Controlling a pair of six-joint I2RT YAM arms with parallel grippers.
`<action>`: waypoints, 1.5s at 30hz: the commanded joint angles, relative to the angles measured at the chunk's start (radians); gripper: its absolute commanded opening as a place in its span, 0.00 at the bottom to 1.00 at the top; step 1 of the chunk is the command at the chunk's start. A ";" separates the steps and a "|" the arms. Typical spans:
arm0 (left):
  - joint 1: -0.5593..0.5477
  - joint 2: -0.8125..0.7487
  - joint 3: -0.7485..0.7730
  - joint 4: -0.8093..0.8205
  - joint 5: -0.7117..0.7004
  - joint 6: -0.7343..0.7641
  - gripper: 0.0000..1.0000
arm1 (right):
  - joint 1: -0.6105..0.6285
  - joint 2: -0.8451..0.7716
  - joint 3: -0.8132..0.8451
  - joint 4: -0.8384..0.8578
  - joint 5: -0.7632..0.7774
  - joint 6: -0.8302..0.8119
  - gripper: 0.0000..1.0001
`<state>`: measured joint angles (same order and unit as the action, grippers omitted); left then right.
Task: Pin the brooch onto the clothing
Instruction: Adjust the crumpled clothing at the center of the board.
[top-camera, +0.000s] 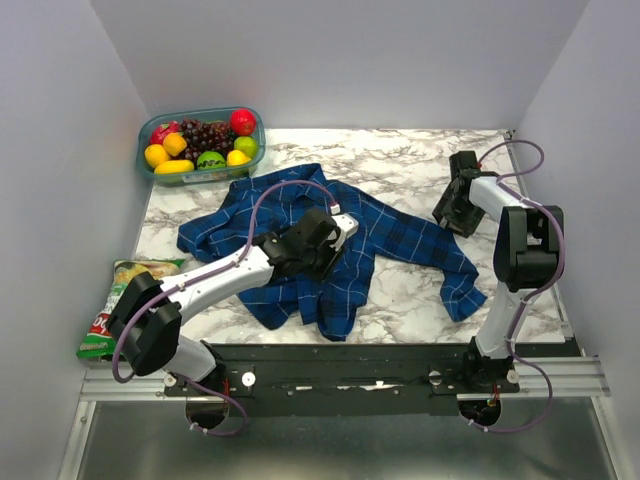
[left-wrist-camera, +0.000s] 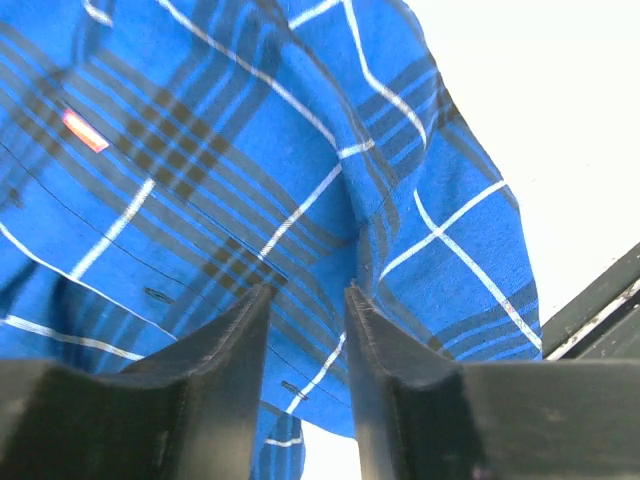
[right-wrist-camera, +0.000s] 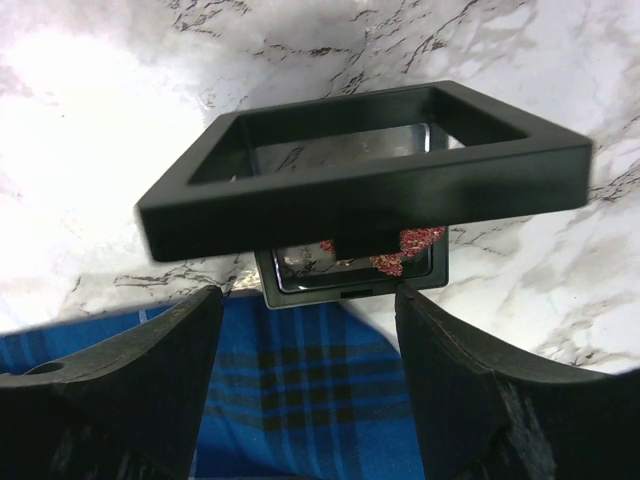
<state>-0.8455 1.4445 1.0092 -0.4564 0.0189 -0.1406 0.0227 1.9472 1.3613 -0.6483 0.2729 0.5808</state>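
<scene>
The clothing (top-camera: 395, 235), a blue plaid shirt, lies crumpled across the middle of the marble table. My left gripper (top-camera: 335, 232) hovers over its middle. In the left wrist view its jaws (left-wrist-camera: 307, 292) stand partly open, with plaid cloth (left-wrist-camera: 250, 150) under the gap and nothing pinched. A small orange-red tab (left-wrist-camera: 85, 130) shows on the cloth. My right gripper (right-wrist-camera: 308, 300) is open and empty above a sleeve (right-wrist-camera: 310, 390), facing a small black case (right-wrist-camera: 350, 285) whose lid (right-wrist-camera: 370, 190) is raised. The red glittery brooch (right-wrist-camera: 405, 248) lies in the case, half hidden by the lid.
A clear tub of toy fruit (top-camera: 200, 145) stands at the back left. A snack bag (top-camera: 115, 310) lies at the left edge. The black mounting rail (top-camera: 380, 375) runs along the near edge. Bare marble (top-camera: 400, 160) shows behind the shirt.
</scene>
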 joint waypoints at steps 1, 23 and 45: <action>0.005 0.000 -0.008 0.047 0.042 0.013 0.49 | -0.010 0.035 0.024 -0.037 0.025 -0.009 0.77; -0.099 0.180 -0.058 0.022 0.248 -0.135 0.57 | -0.010 -0.223 -0.028 0.058 -0.052 -0.105 0.82; -0.010 -0.026 0.063 -0.027 0.121 -0.201 0.84 | 0.269 -0.404 -0.073 0.231 -0.304 -0.243 0.76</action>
<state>-0.8806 1.3621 1.1095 -0.4477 0.1768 -0.2905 0.2390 1.4654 1.2320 -0.4397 0.0330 0.3828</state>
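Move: The left hand hovers over the clothing: its front hem lies about 12 cm back and 3 cm right, some 9 cm below, and the middle of its body about 6 cm ahead and 6 cm left, just as far below. From the right hand, low over the table, that middle is about 35 cm left and 5 cm back; the open brooch case is roughly 3 cm ahead and 1 cm right, and the end of the near sleeve about 17 cm back. The left hand dips back about 8 cm and down 7 towards the clothing's front hem, then climbs some 14 cm clear and comes forward again, opening wide. The right hand lingers beside the brooch case, then lifts about 16 cm and swings some 12 cm left towards the clothing's body, fingers still wide, tipping up and turning counter-clockwise, each about 30 degrees. ##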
